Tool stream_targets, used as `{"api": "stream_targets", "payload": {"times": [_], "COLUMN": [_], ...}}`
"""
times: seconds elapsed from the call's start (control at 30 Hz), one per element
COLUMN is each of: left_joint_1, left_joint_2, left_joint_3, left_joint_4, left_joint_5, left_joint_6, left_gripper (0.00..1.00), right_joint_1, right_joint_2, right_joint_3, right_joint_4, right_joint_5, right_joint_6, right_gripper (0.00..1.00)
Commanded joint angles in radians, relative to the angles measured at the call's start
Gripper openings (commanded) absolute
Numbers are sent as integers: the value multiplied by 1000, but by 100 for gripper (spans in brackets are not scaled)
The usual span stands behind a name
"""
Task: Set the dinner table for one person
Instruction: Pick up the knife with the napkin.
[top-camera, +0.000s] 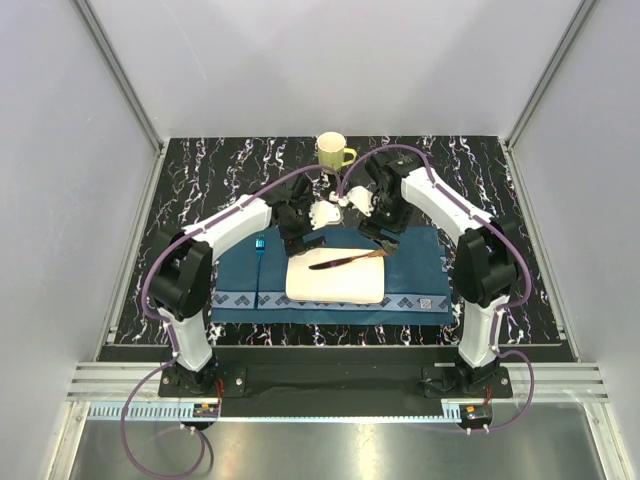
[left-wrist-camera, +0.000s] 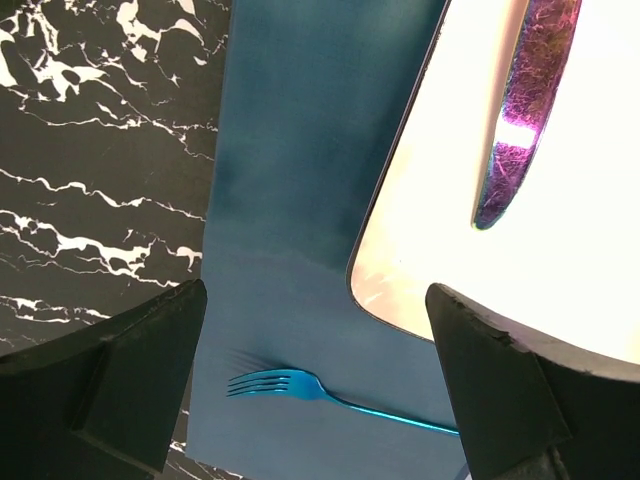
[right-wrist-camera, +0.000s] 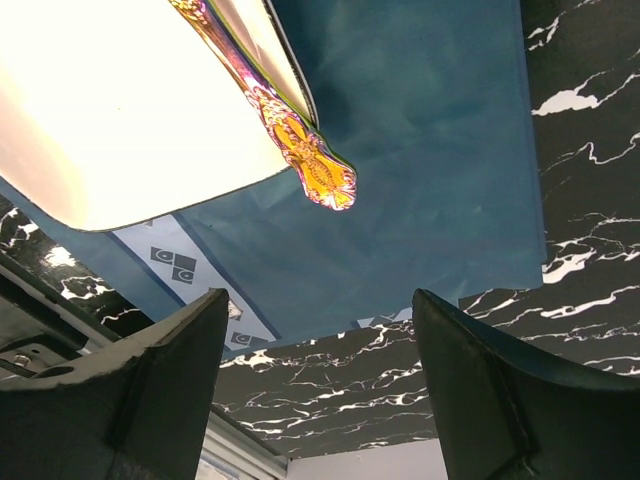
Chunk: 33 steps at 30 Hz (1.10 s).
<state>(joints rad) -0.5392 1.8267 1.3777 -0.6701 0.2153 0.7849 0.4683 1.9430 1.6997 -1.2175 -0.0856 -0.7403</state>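
Observation:
The dinner table (top-camera: 200, 180) is black with white veins. On it lies a dark blue placemat (top-camera: 420, 262) with a cream rectangular plate (top-camera: 335, 280) in the middle. An iridescent knife (top-camera: 348, 260) lies slantwise across the plate, its gold-purple handle (right-wrist-camera: 318, 165) sticking out past the rim. A blue fork (top-camera: 260, 256) lies on the placemat left of the plate. My left gripper (left-wrist-camera: 315, 288) hangs open above the plate's back left corner, holding nothing. My right gripper (right-wrist-camera: 320, 292) is open and empty, just beyond the knife handle, over the placemat's edge.
A yellow-green mug (top-camera: 333, 152) stands at the back of the table, behind both wrists. The placemat has a pale patterned border (right-wrist-camera: 175, 262) along its near side. Grey walls and metal rails enclose the table.

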Motion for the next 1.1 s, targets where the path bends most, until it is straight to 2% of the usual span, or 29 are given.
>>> {"api": "stream_targets", "payload": {"times": [0.0, 0.3, 0.53, 1.07], "left_joint_1": [-10, -10, -10, 7], "left_joint_2": [23, 92, 100, 100], "left_joint_3": [14, 53, 76, 73], "left_joint_4": [9, 40, 38, -20], "left_joint_5": [52, 75, 79, 121], "left_joint_6": [19, 8, 2, 1], "left_gripper": [98, 97, 98, 97], "right_joint_1": [-7, -7, -7, -19], "right_joint_2": [-24, -61, -67, 54], "right_joint_3": [31, -84, -212, -146], "right_joint_4": [50, 53, 157, 332], "right_joint_5": [23, 67, 116, 152], "right_joint_6": [4, -16, 7, 104], "right_gripper": [81, 82, 82, 82]}}
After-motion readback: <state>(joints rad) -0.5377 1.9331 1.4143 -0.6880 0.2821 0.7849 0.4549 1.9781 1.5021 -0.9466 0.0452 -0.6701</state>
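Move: The knife lies across the plate; its middle is about 9 cm left of the right gripper, 2 cm back and 9 cm below, with the handle end much nearer. The plate's middle is roughly 12 cm left and 6 cm back of that gripper. From the left gripper, the knife's middle is some 11 cm right, 5 cm back and 6 cm lower, while the fork lies about 9 cm left and 8 cm back. Lower the right gripper about 6 cm beside the knife's handle end, fingers kept open: first swing it down, to the right and back, then bring it forward again some 4 cm while the fingertips tilt slightly forward. Meanwhile sink the wide-open left gripper about 3 cm over the plate's far left corner, near the blade, and hold it there. ##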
